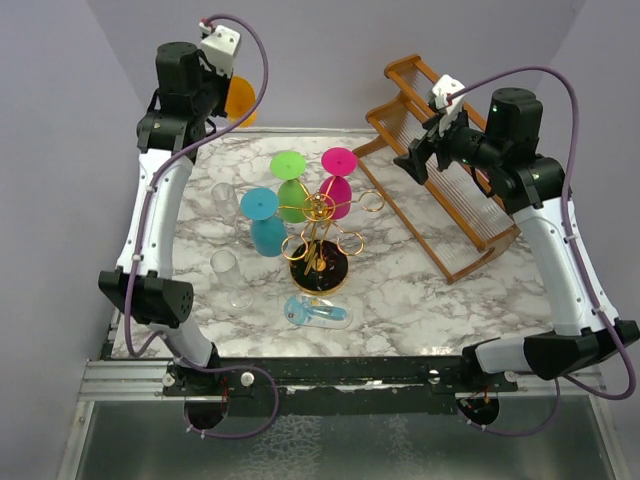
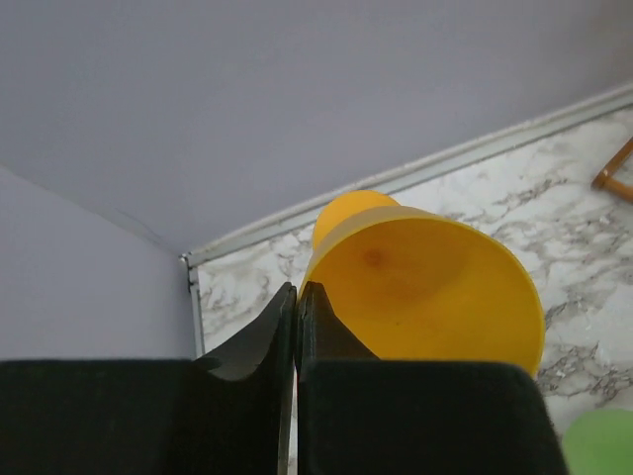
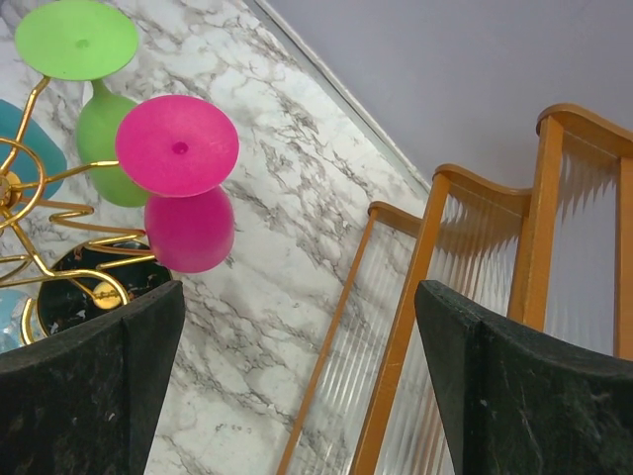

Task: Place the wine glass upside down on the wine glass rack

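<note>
An orange wine glass [image 2: 425, 287] hangs in the air over the table's far left corner, mouth toward the left wrist camera. My left gripper [image 2: 298, 289] is shut on its rim, one finger inside the bowl and one outside; from above the glass [image 1: 241, 98] shows beside that gripper [image 1: 228, 85]. The gold wire wine glass rack [image 1: 318, 212] stands mid-table on a round black base [image 1: 320, 272]. Green [image 1: 290, 180], pink [image 1: 337, 180] and teal [image 1: 264, 222] glasses hang upside down on it. My right gripper [image 3: 297, 297] is open and empty, raised above the wooden rack's left edge.
A large brown wooden slatted rack [image 1: 450, 190] fills the back right. A bluish glass [image 1: 318, 312] lies on its side in front of the gold rack's base. Two clear glasses [image 1: 225, 197] [image 1: 229, 276] stand on the left side. Walls close in at the back and left.
</note>
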Robot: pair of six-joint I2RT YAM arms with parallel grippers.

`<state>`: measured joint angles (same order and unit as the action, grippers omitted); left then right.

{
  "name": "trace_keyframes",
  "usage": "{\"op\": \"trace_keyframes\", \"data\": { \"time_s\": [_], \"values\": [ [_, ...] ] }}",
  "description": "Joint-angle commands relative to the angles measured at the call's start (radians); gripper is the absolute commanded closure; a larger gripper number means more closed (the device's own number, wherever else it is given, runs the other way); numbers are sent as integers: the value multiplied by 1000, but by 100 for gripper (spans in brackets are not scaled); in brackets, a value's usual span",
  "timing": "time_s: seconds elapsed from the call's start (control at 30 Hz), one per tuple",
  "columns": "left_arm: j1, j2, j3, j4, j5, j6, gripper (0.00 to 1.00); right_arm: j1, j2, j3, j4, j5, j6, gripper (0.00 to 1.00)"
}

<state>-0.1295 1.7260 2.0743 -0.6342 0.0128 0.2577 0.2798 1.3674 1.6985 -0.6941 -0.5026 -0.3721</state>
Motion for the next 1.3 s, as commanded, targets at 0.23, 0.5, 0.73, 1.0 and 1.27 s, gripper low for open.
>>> {"op": "trace_keyframes", "data": {
  "time_s": [0.23, 0.5, 0.73, 1.0, 1.27],
  "values": [
    [-16, -225, 17, 167, 116, -198, 100, -11, -68, 15, 25, -20, -6, 1],
    [-24, -200, 91, 208, 381, -407, 100, -11, -28, 79, 83, -9, 144, 1],
    [-90, -146, 126, 259, 485, -505, 100, -11, 55, 184, 110, -106, 243, 1],
    [-187, -126, 112, 267, 525, -500, 100, -11, 106, 227, 152, -121, 361, 1],
    [-229, -112, 116, 269, 554, -471, 100, -12, 117, 193, 203, -18, 512, 7]
  ]
}}
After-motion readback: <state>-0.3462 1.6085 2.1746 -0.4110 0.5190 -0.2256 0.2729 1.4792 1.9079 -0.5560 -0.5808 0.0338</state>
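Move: The left hand already pinches the orange wine glass by its rim; the open right gripper, where it is taken, lies about 36 cm to the right and 14 cm back, nearly level. From the left hand, the hanging pink glass is roughly 20 cm right, the green one 12 cm right, both 4 cm back and 18 cm lower. From the right hand, the orange glass is some 33 cm left and 20 cm ahead, about level. Keeping its pinch on the rim, the left hand first rises about 15 cm while drawing back, then sweeps some 18 cm right towards the right gripper, above the glasses on the wine glass rack, turning clockwise about 40 degrees and rolling its left side down so the foot is offered. The right hand rises about 7 cm with a slight shift left towards the glass, rolling its left side up some 20 degrees, its fingers staying wide open and not yet on the glass. ##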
